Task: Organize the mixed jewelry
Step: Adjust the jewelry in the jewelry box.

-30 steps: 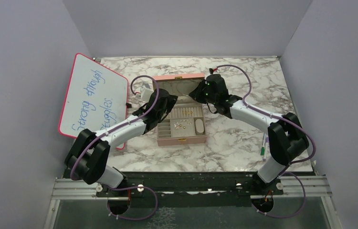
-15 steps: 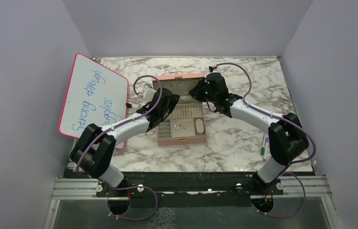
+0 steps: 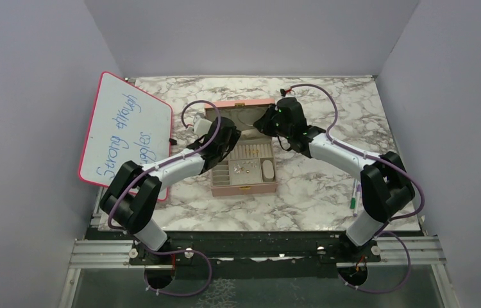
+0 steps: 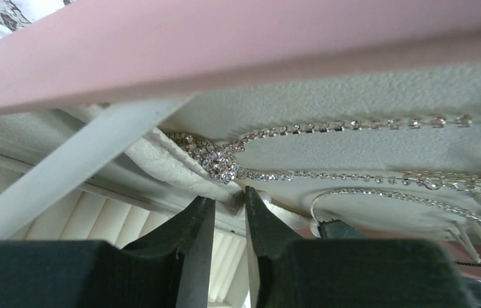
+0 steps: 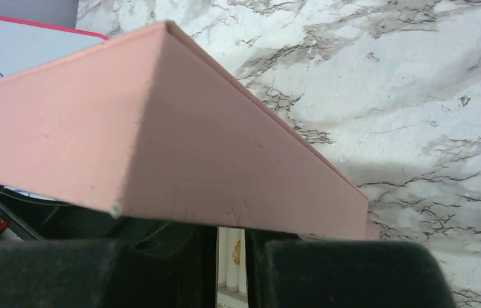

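Note:
The pink box (image 3: 244,187) stands open, its lid (image 3: 238,106) upright at the back. Tiny gold and silver pieces (image 3: 243,169) lie in its front compartments. In the left wrist view silver rhinestone chains (image 4: 328,174) and a thin silver hoop (image 4: 379,196) lie on the lid's white lining. My left gripper (image 4: 229,200) sits just under the chains' knot (image 4: 215,157), jaws a narrow gap apart, tips at the white pocket edge. My right gripper (image 5: 231,231) is at the lid's (image 5: 161,128) right upper edge, fingers close together, tips hidden behind the rim.
A whiteboard (image 3: 126,131) with blue writing leans at the left. A green-and-white marker pen (image 3: 355,196) lies on the marble table (image 3: 328,96) at the right. Ring rolls (image 4: 116,221) lie below the left gripper. Grey walls enclose three sides.
My left arm has pushed further back towards the lid. The right arm has barely moved.

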You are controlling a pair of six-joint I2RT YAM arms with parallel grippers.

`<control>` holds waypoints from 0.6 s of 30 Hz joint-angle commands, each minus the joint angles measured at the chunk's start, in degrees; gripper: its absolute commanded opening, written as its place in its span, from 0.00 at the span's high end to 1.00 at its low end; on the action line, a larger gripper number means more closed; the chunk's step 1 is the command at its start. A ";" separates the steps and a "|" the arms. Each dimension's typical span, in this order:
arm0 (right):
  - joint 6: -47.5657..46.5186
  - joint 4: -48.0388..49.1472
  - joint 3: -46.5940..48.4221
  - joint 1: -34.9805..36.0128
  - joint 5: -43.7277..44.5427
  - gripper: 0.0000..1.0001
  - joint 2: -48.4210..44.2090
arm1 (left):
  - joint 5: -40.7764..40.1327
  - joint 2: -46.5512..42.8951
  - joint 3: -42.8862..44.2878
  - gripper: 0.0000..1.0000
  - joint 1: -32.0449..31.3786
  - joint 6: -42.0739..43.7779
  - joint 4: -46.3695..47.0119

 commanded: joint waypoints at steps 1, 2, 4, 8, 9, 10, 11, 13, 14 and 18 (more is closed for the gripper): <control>-1.59 -0.81 2.66 -0.06 0.04 0.87 0.81 | -1.36 1.06 2.45 0.81 -0.02 0.37 -1.70; -1.72 -0.87 2.83 -0.07 -0.01 0.87 0.96 | -1.23 1.02 2.46 0.85 -0.02 0.55 -1.71; -1.88 -0.94 3.13 -0.07 -0.24 0.87 1.38 | -0.85 0.87 2.36 0.95 -0.02 1.05 -1.40; -2.29 -1.07 3.78 -0.07 -0.95 0.87 2.38 | 1.24 1.00 3.38 1.00 -0.02 4.28 -1.97; -2.31 -1.07 3.87 -0.07 -1.11 0.87 2.69 | 1.80 1.20 3.98 1.00 -0.02 4.87 -2.75; -2.39 -1.07 3.89 -0.07 -1.29 0.87 2.96 | 2.36 1.27 4.28 1.00 -0.02 5.22 -3.23; -2.40 -1.07 3.90 -0.07 -1.66 0.87 3.22 | 2.82 1.13 4.16 1.00 -0.02 5.29 -3.23; -2.48 -1.16 3.77 -0.03 -2.07 0.87 3.76 | 3.72 0.47 3.22 1.00 -0.02 5.29 -1.99; -2.69 -1.16 3.66 -0.07 -2.07 0.86 4.01 | 3.93 0.02 2.69 1.00 -0.02 5.21 -1.38; -3.19 -1.33 3.44 -0.07 -2.13 0.86 5.15 | 4.81 -1.48 2.06 1.00 -0.02 5.59 -0.45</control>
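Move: The lip of the pocket in the lid is at the left fingertips, about 1 cm ahead, dead in line sideways and 1 cm below. The crystal necklace's cluster sits 2 cm ahead and 1 cm left of that hand at its height; the ring rolls are some 5 cm back, 3 cm right and 5 cm lower. From the right hand, holding the silver chain, the lip lies about 1 cm ahead, 3 cm left and 2 cm down. Barely shifting, the left hand shuts its fingers from about a quarter open to fully closed on the pocket's lip, pinching the cloth and twisting only a few degrees. Meanwhile the right hand, grip unchanged on the silver chain, eases forward and left with a slight rise, then sinks about 1.5 cm towards the pocket. ##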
